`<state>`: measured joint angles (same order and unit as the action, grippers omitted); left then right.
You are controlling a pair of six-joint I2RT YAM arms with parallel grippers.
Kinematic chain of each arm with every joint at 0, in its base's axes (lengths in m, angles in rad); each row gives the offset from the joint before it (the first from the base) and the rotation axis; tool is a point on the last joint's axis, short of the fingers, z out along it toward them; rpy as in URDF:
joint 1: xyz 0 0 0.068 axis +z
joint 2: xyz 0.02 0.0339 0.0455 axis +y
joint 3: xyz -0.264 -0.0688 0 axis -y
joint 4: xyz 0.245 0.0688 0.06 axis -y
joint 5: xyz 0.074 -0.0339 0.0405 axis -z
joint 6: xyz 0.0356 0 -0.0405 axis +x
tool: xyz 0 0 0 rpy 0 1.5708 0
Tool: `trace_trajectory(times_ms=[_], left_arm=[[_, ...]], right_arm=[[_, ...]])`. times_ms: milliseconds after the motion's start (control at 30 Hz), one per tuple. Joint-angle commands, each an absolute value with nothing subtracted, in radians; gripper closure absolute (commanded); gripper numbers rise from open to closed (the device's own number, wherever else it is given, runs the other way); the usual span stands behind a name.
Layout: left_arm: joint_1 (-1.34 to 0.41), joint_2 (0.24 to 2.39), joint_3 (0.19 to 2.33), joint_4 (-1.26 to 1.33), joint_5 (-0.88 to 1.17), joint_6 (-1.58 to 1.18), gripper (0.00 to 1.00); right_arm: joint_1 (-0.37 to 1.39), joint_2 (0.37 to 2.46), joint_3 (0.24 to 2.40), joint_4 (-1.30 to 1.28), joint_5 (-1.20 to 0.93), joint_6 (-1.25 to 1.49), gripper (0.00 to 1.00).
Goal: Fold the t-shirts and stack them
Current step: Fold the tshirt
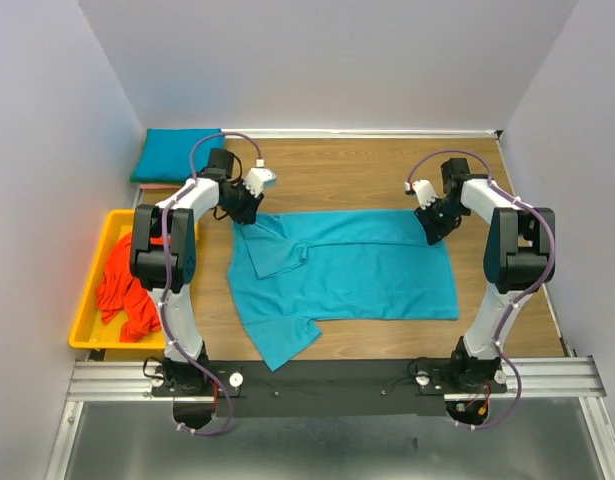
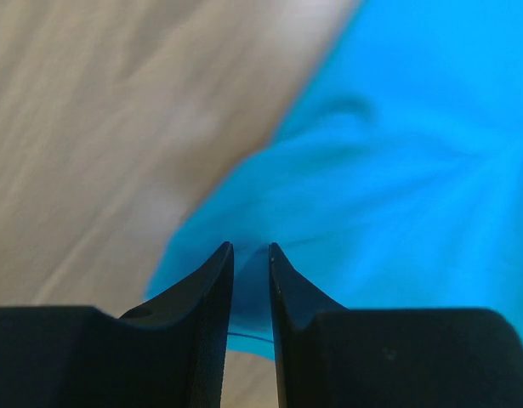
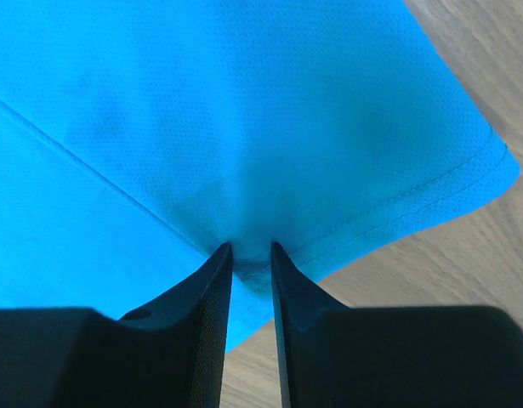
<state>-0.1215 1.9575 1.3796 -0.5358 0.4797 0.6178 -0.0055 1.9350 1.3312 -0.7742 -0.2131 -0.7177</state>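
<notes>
A teal-blue t-shirt (image 1: 357, 270) lies spread flat on the wooden table, with one sleeve folded in at its upper left and another sticking out at the lower left. My left gripper (image 1: 245, 207) is down at the shirt's far left corner. In the left wrist view its jaws (image 2: 251, 247) stand a narrow gap apart, with a fold of the shirt (image 2: 397, 170) between them. My right gripper (image 1: 433, 226) is at the far right corner. Its jaws (image 3: 251, 246) are also narrowly open astride the hemmed edge of the shirt (image 3: 244, 110).
A folded teal t-shirt (image 1: 177, 155) lies at the back left corner. A yellow tray (image 1: 105, 228) at the left edge holds crumpled orange-red t-shirts (image 1: 122, 288). Bare wood (image 1: 367, 170) lies behind the spread shirt. Grey walls close in on three sides.
</notes>
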Motion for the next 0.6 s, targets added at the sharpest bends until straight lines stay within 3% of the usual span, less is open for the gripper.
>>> trace_trajectory(times_ms=[0, 200, 567], left_arm=[[-0.086, 2.046, 1.463, -0.437, 0.384, 0.496, 0.70], [-0.080, 2.138, 1.584, -0.431, 0.397, 0.451, 0.70], [-0.074, 1.942, 1.562, -0.474, 0.494, 0.462, 0.65]], right_arm=[[-0.002, 1.994, 1.339, -0.746, -0.147, -0.678, 0.68], [-0.002, 2.020, 1.439, -0.747, -0.195, -0.608, 0.66], [-0.002, 1.968, 1.558, -0.735, -0.311, -0.520, 0.65]])
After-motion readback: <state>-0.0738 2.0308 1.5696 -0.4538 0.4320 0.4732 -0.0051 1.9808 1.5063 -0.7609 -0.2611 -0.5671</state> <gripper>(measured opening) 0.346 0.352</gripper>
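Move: The shirt's far left corner lies about 3 cm to the left of the left hand, level with it and some 2 cm below; the folded flap is roughly 10 cm back and 7 cm right, and the teal stack about 17 cm ahead and 19 cm left. The shirt's far right corner is some 8 cm ahead of the right hand, 3 cm right and barely lower; the near right corner sits 20 cm back, 7 cm right. The shirt's far edge is worked forward from both ends. At the left corner, the left hand sweeps forward about 7 cm and slightly left, dipping onto the cloth, turning some 10 degrees counter-clockwise, then rising. The right fingertips, already down on the right end, push forward towards the far corner, about 5 cm in all, lifting over the second half; both grippers keep their narrow opening. ##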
